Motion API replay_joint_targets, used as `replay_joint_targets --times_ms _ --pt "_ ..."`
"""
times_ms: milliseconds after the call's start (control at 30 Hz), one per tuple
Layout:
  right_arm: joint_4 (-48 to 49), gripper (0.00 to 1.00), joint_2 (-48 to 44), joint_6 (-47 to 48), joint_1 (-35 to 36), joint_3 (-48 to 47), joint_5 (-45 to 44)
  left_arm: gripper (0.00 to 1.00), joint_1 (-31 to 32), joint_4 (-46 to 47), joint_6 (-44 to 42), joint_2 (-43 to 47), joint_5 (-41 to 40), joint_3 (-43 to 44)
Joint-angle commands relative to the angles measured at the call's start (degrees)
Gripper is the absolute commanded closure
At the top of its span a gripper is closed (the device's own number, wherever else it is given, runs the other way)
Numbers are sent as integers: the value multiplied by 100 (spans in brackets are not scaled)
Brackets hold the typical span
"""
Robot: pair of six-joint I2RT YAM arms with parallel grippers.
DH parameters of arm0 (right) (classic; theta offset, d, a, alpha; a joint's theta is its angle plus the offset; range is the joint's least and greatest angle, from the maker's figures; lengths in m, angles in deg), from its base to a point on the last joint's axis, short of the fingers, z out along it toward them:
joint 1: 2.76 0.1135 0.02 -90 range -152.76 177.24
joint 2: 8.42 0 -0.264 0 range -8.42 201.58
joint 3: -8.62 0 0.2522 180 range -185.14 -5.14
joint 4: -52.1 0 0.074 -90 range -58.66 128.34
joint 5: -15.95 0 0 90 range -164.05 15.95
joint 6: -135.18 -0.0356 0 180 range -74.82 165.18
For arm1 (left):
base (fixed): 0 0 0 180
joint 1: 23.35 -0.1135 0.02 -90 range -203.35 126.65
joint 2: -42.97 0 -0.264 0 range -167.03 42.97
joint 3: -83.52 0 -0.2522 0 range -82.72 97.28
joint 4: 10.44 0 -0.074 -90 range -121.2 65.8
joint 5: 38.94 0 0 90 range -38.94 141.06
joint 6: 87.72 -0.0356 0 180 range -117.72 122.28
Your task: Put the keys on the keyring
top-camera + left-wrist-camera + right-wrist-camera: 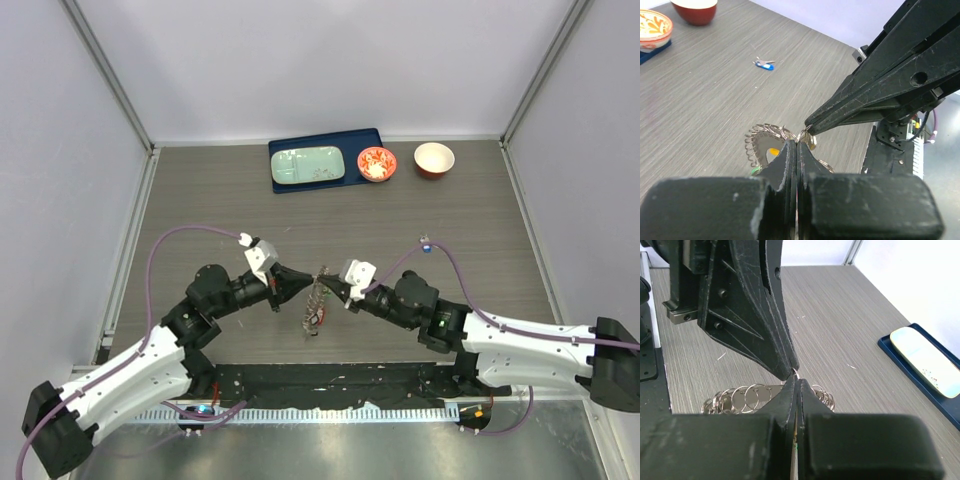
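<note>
The keyring [315,308], a dark toothed disc with many small wire rings on its rim, hangs edge-on between both arms above the table. My left gripper [303,283] is shut on its top edge; in the left wrist view the closed tips [797,143] cover part of the keyring [760,145]. My right gripper [330,285] meets it tip to tip, and its shut tips [809,127] pinch a small wire loop from which a brass key [812,142] hangs. Yellow and green heads show behind the disc. A blue-headed key [765,64] lies alone on the table [425,243].
A dark-blue tray [285,188] at the back holds a pale green plate [308,165], with a patterned red bowl [377,163] at its right end. A red-and-white bowl [434,158] stands beside it. White walls enclose the table; a black strip [340,385] runs along the near edge.
</note>
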Motion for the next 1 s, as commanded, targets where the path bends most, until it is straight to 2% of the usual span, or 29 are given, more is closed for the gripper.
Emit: replay_joint_targets --times_ms 0,133,267,467,600,700,967 --pt "-649 99 209 -23 -65 -871 -693 100 -26 -238 -461 335 -326 31" --pt "-1283 99 464 -374 -65 -1241 -553 100 -26 -37 -699 249 -80 -57" --pt "-1643 96 561 -138 -74 -1453 -167 100 -26 315 -690 -59 70 -128" --pt "-2074 82 640 126 -74 -1672 -122 100 -26 281 -690 -87 -97 -75" --pt "-2906 69 675 -102 -74 -2111 -280 100 -26 -88 -804 -42 -229 75" --pt "-3487 64 737 -278 -74 -2480 -421 100 -26 -256 -813 -51 -255 136" --pt "-4245 65 1377 -691 -74 -3113 -413 100 -26 -546 -760 -77 -360 294"
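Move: Both sets of fingertips are almost touching, already pinching small wire rings at the top of the keyring. The keyring's loop hangs with its middle about 6 cm below either hand and roughly 1 cm back. From the right hand, the loose blue-tagged keys lie some 20 cm ahead and 27 cm to the right, about 17 cm lower. The blue tray is about 45 cm straight ahead, similarly low. Downward go both hands together after a slight nudge forward; the left keeps its pinch on the keyring's wire and sinks about 4.5 cm in all, its fingertips tipping down some 10 degrees. The right sinks only about 2 cm, opening to let go of its ring, then turns back and rises about 4 cm, away from the keyring, fingers parted and tipped down 15 to 20 degrees. ##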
